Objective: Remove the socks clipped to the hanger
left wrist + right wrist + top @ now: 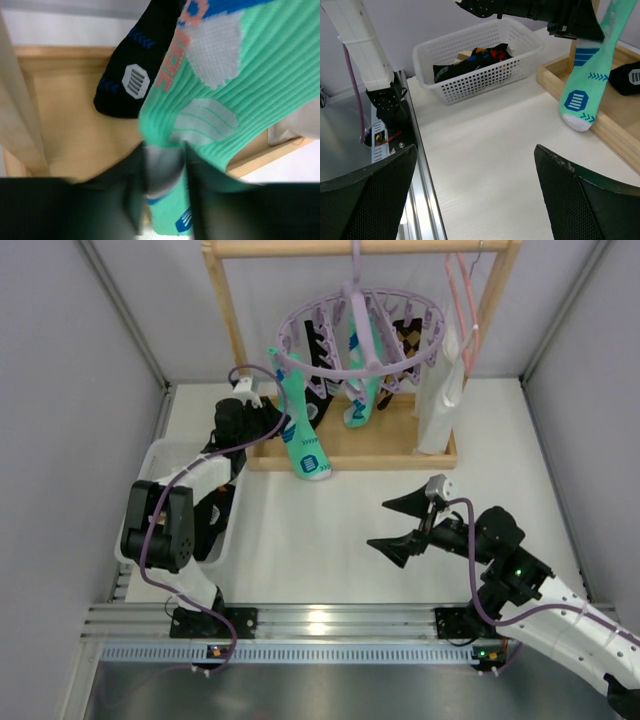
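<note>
The lilac round hanger (pixel 352 328) hangs from a wooden rail with several socks clipped to it. A mint-green sock (pixel 298 420) hangs from its left side, its top at the ring and its toe over the rack base. My left gripper (pixel 284 426) is shut on this sock at mid-length; the left wrist view shows its ribbed fabric (pixel 250 75) pinched between my fingers (pixel 125 200). A black sock (pixel 320 375), a teal sock (pixel 362 392) and a brown argyle sock (pixel 407 345) hang behind. My right gripper (pixel 402 525) is open and empty over the table.
The wooden rack's base tray (pixel 380 452) sits at the back. A white garment (pixel 440 400) and a pink clothes hanger (pixel 462 300) hang on the right. A white basket (pixel 480 75) holding dark patterned socks (pixel 475 56) stands at the left, under the left arm.
</note>
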Controlling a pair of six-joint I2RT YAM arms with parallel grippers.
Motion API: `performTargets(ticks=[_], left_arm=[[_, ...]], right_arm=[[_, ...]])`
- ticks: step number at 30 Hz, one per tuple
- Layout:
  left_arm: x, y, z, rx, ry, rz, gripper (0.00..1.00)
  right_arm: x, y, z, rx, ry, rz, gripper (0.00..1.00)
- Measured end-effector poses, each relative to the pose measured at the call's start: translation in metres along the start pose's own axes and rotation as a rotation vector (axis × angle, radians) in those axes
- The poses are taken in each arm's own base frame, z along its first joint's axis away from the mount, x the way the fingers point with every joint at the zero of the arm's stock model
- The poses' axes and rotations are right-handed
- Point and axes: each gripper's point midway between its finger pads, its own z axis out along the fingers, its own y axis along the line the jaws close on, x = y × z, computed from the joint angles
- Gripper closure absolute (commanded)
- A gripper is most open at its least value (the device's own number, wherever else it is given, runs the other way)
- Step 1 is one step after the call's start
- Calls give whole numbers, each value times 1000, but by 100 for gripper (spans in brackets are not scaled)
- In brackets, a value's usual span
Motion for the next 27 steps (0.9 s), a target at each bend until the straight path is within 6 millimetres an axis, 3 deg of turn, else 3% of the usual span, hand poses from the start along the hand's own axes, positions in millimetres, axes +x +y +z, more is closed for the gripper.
performTargets(ticks=[1,2,8,13,22,27], left_arm=[[-4,-3,1,14,-15,2,92],[-7,-5,1,25,-26,5,99],[-17,-15,-3,65,-77,3,100],[-7,-22,-38,-2,-122,-11,100],[11,-134,-133,110,-297,85,100],[27,-179,-158,158,-327,156,100]], right_arm=[[0,0,0,-3,0,-1,6],[0,1,0,-3,1,-1,6],[-3,1,-2,-3,-10,-7,6],[-12,-4,-5,40,-46,-9,7],[-34,-26,-14,196,-132,40,7],[-66,-34,-26,288,-201,70,7]])
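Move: The near mint sock is already between the left hand's half-closed fingers, caught around the heel; its middle is level ahead, roughly 3 cm to the right and 4 cm higher. The black sock hangs about 8 cm ahead and 8 cm right, the second mint sock some 11 cm ahead and 19 cm right, both about 4 cm up; the hanger's ring is centred 7 cm ahead, 17 cm right and 20 cm up. From the right hand, the near mint sock is about 30 cm ahead, 22 cm left and 6 cm lower. The near mint sock's heel edge gets pinched as the left fingers shut fully with a 2 cm rise; then the left hand hauls it back towards the base about 20 cm, also rightward and up, tipping its fingers up some 20 degrees. The open, empty right hand rises about 6 cm, drifting right and a little forward, turning clockwise. ##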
